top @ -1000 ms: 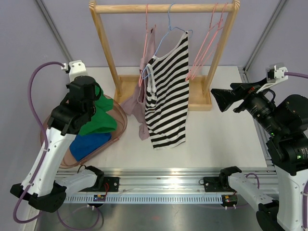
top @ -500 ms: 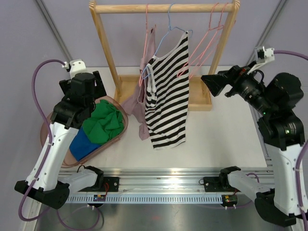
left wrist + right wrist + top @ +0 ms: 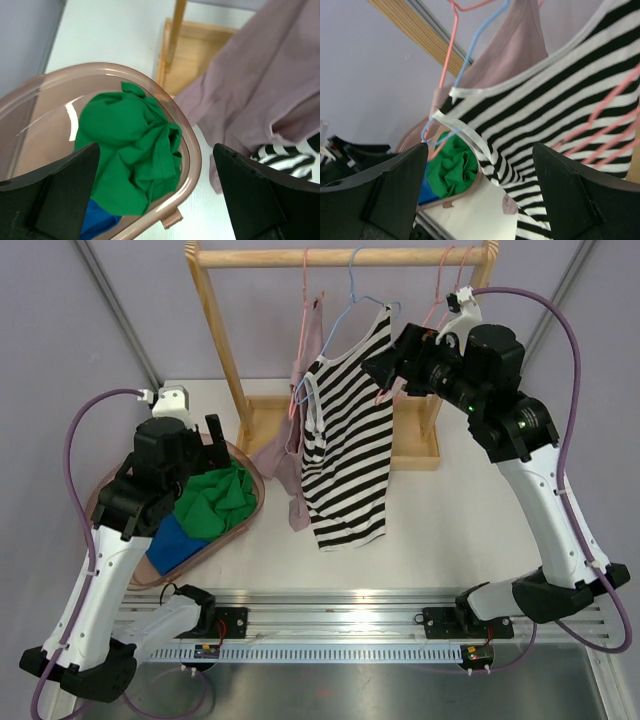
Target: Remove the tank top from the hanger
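Note:
A black-and-white striped tank top (image 3: 345,440) (image 3: 555,95) hangs from a tilted blue hanger (image 3: 372,302) (image 3: 470,60) on the wooden rack (image 3: 340,257). Beside it, on a pink hanger, hangs a mauve tank top (image 3: 305,355) (image 3: 250,85). My right gripper (image 3: 380,365) (image 3: 480,150) is open and raised beside the striped top's right shoulder, with nothing between its fingers. My left gripper (image 3: 205,440) (image 3: 156,150) is open above the brown basket (image 3: 252,502) (image 3: 192,150), where a green garment (image 3: 215,495) (image 3: 130,150) lies on a blue one (image 3: 175,540).
Empty pink hangers (image 3: 435,310) hang at the rack's right end, close to my right wrist. The rack's wooden base tray (image 3: 410,445) sits on the white table (image 3: 460,510). A metal rail (image 3: 340,605) runs along the near edge.
My left gripper opened and let the green garment drop into the basket, then drew back. My right arm swung up and left from the table's right side to the striped top.

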### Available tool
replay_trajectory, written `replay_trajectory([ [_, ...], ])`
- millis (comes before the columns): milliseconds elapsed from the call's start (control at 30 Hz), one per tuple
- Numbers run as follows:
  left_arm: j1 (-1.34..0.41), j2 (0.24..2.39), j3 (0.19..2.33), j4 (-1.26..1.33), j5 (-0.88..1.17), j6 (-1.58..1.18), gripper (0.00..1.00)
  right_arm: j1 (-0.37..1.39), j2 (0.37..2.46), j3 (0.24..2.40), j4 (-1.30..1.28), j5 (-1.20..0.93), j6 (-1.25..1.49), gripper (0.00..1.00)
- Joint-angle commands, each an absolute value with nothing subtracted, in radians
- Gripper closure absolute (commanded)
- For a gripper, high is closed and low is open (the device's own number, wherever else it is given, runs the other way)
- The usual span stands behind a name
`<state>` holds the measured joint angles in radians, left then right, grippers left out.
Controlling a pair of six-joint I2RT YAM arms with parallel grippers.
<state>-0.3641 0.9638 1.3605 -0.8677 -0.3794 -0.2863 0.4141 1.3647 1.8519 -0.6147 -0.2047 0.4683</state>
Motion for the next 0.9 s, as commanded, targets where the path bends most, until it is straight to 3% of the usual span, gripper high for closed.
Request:
replay_trajectory([
  [0,-0.37,0.898,1.309,-0.824,-0.233,-0.245,0.01,0.509,1.429,2.021,-0.635,0.055,0.428,0.08],
  [200,-0.37,0.763,1.195,-0.75,-0.236,-0.21,0.01,0.56,1.609,2.173,-0.618,0.193,0.405,0.11],
  [400,-0.37,0.744,1.138,-0.718,-0.232,-0.199,0.01,0.626,1.89,2.627,-0.794,0.303,0.335,0.13],
  [600,-0.37,0.742,1.129,-0.715,-0.215,-0.196,0.01,0.686,2.016,2.678,-0.758,0.521,0.215,0.13],
  [800,-0.37,0.733,1.114,-0.704,-0.196,-0.195,0.01,0.687,2.023,2.657,-0.761,0.613,0.157,0.36],
  [867,-0.37,0.739,1.112,-0.703,-0.19,-0.195,0.01,0.686,1.988,2.628,-0.747,0.621,0.141,0.39],
])
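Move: The blue hanger holding the striped tank top is about 13 cm ahead of the right hand and 7 cm to its left, nearly level in height. The tank top's middle hangs some 18 cm below the hand, 10 cm ahead and 6 cm left; the mauve top is 12 cm ahead, 15 cm left and 10 cm lower. From the left hand, the blue hanger is roughly 20 cm ahead, 29 cm right and 13 cm higher. Right hand reaches some 13 cm forward and leftward, fingers part-closing around the blue hanger; left backs and sinks. ##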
